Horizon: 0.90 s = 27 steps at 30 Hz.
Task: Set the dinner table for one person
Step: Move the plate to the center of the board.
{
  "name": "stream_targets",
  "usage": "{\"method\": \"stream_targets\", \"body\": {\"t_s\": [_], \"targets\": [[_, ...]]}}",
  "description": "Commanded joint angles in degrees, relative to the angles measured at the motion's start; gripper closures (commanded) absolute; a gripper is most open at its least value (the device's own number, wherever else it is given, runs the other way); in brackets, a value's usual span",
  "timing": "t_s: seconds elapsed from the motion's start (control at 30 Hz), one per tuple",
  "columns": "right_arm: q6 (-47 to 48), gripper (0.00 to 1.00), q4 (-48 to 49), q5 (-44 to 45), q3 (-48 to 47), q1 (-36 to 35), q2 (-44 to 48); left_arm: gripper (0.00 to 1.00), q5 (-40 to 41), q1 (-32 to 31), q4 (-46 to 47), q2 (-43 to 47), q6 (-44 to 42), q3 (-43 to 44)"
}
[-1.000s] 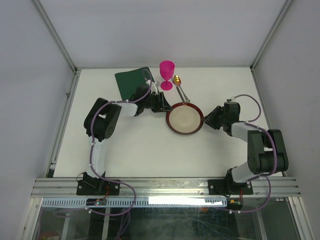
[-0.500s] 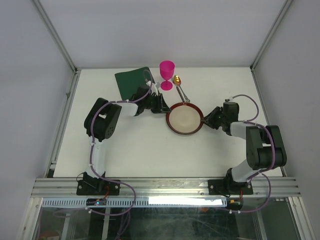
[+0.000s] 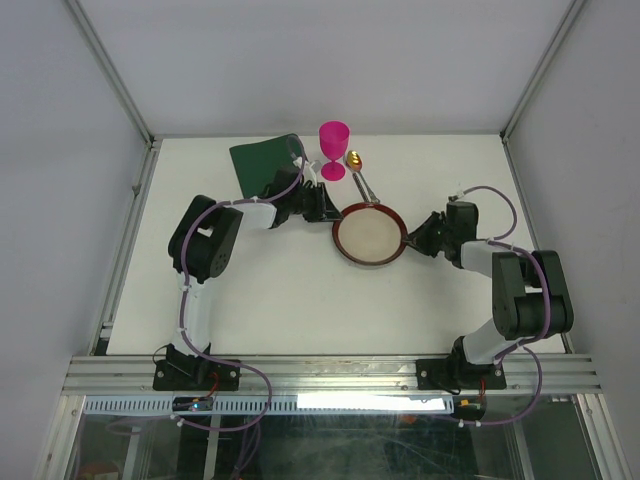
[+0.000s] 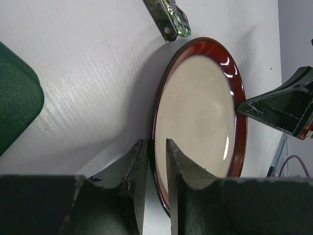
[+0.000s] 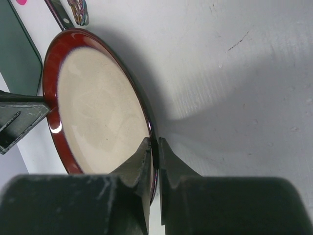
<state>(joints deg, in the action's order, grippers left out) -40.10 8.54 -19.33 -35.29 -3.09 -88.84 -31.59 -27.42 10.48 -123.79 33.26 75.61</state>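
Note:
A plate (image 3: pixel 368 237) with a red rim and a cream middle lies on the white dinner table (image 3: pixel 300 300). My left gripper (image 3: pixel 328 213) reaches it from the left. In the left wrist view that gripper (image 4: pixel 156 142) straddles the plate's (image 4: pixel 195 107) near rim, one finger over it and one under it, shut on it. My right gripper (image 3: pixel 411 243) comes from the right; its fingers (image 5: pixel 154 141) pinch the opposite edge of the plate (image 5: pixel 98 107).
A pink goblet (image 3: pixel 334 150) stands behind the plate. Cutlery (image 3: pixel 360 180) with a gold spoon head lies beside it, its handles touching the plate's far rim. A dark green placemat (image 3: pixel 262 163) lies at the back left. Aluminium rails (image 3: pixel 130 230) edge the table.
Both grippers have closed onto the plate's rim, the right one sliding in a little. The plate has shifted slightly toward the back.

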Motion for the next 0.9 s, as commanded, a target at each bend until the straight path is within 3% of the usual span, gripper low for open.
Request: {"method": "stream_targets", "body": {"t_s": [0.0, 0.53, 0.87], "targets": [[-0.52, 0.94, 0.29, -0.29, -3.95, 0.42, 2.51, 0.79, -2.63, -1.17, 2.1, 0.2, 0.64, 4.18], [-0.52, 0.94, -3.73, -0.29, -7.48, 0.79, 2.81, 0.79, -3.65, -4.3, 4.5, -4.54, 3.58, 9.21], [-0.52, 0.94, -5.18, -0.29, -8.59, 3.5, 1.84, 0.79, -3.92, -6.72, 3.6, -10.64, 5.29, 17.69]]}}
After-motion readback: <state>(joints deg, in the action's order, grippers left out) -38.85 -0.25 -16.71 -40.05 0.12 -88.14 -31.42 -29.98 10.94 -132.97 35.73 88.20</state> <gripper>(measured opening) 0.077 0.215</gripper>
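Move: Both grippers already hold the plate by opposite rims: its middle is about 8 cm to the right and 5 cm back from the left hand, and some 9 cm to the left and 1 cm ahead of the right. From the left hand, the knife lies roughly 8 cm ahead and 5 to the right, the spoon 9 ahead and 6 to the right, both slightly below, and the goblet 12 ahead and 2 to the left. Keep both grippers pinched on the plate's rims and carry it to the robot's right and somewhat forward, slowly at first, then faster. Take the left gripper about 5 cm, mostly right with some forward; let the right one give way some 3 cm to the right, rising just under 1 cm, both wrists nearly steady and the openings unchanged. ##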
